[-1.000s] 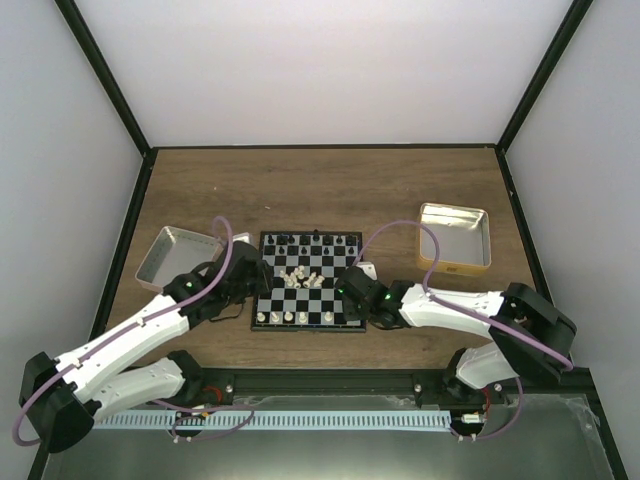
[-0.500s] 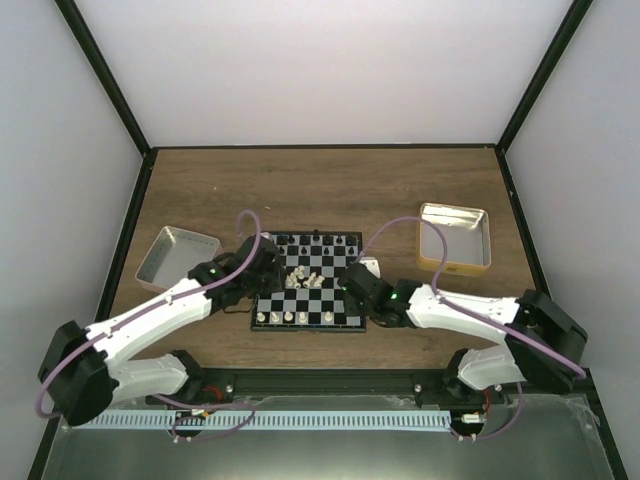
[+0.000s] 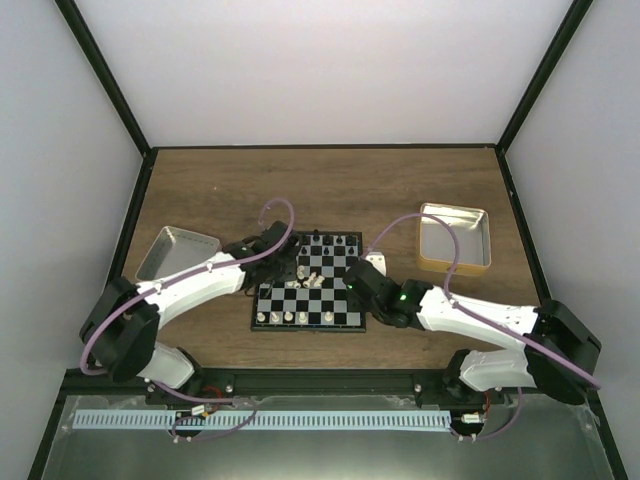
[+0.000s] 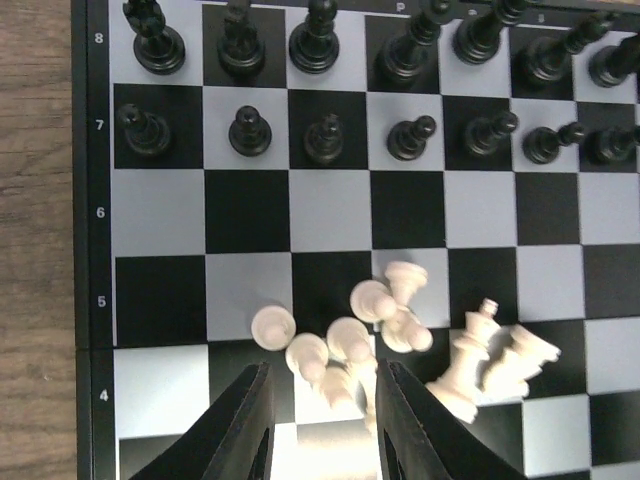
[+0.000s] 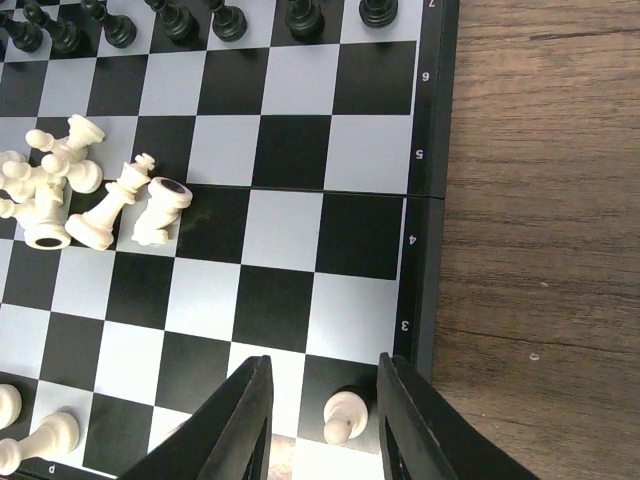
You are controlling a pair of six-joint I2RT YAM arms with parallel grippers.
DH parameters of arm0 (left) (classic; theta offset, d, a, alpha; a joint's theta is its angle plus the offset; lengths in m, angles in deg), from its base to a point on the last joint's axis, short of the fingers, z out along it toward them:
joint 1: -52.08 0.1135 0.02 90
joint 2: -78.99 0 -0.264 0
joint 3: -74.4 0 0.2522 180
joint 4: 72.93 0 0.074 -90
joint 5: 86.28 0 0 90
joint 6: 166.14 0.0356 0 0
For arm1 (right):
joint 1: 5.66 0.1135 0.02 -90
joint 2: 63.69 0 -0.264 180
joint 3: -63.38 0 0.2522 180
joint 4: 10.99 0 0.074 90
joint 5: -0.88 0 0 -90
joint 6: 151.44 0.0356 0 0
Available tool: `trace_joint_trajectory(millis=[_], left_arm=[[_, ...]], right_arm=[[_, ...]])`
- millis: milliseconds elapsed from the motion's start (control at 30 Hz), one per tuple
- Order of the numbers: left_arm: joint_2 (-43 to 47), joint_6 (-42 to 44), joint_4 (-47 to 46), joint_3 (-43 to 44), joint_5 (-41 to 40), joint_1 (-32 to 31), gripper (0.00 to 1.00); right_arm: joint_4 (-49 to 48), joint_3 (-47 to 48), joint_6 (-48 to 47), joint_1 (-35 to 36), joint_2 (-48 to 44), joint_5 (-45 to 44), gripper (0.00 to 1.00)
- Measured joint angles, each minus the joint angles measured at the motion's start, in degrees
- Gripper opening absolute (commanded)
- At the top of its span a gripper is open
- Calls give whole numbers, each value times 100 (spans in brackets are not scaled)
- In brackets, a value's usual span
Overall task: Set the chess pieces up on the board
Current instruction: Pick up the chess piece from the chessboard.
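Note:
The board (image 3: 322, 298) lies at the middle of the table. Black chess pieces (image 4: 320, 40) stand in its two far rows. A heap of toppled white chess pieces (image 4: 400, 320) lies mid-board. My left gripper (image 4: 323, 370) hangs over the heap's left part. It is open, with white pawns (image 4: 330, 385) between its fingers. My right gripper (image 5: 323, 362) is open at the board's near right corner. A white pawn (image 5: 343, 415) stands upright between its fingers, touching neither. More white pieces (image 5: 40, 440) stand in the near rows.
A silver tin tray (image 3: 175, 253) sits left of the board behind the left arm. A gold-rimmed square tin (image 3: 455, 238) sits to the right. Bare wooden table (image 5: 540, 200) lies beyond the board's right edge.
The left arm swung right from the board's left edge to over the white heap, and its jaws narrowed. The right gripper's jaws widened and now stand apart from the pawn.

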Motion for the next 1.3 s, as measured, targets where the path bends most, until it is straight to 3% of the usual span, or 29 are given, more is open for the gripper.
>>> trace_joint_trajectory(millis=[733, 1067, 1300], left_arm=[[-758, 249, -332, 39, 129, 319, 21], [-828, 267, -463, -74, 168, 387, 10], [-680, 280, -415, -170, 66, 393, 9]], right_arm=[[72, -2, 2, 0, -81, -103, 31], [70, -7, 2, 0, -50, -103, 31], [68, -7, 2, 0, -13, -103, 31]])
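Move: The white pawn standing alone at the left end of the white pile lies about 2 cm ahead of the left gripper, 1 cm to its left and 5 cm below. The nearest pile pawn stands level, 1 cm right; the white rook lies roughly level and 6 cm right, both about 5 cm down. A black pawn stands 9 cm ahead and 2 cm left, similarly low. From the right hand, the lone pawn lies some 7 cm ahead, 17 cm left and 5 cm below. Bring the left gripper down about 4 cm, easing forward and slightly left, so the fingertips straddle the lone white pawn beside its neighbour. Close the already part-open fingers on the way down until they pinch its upper part, tilting the wrist barely at all, then draw half a centimetre left at board height. ##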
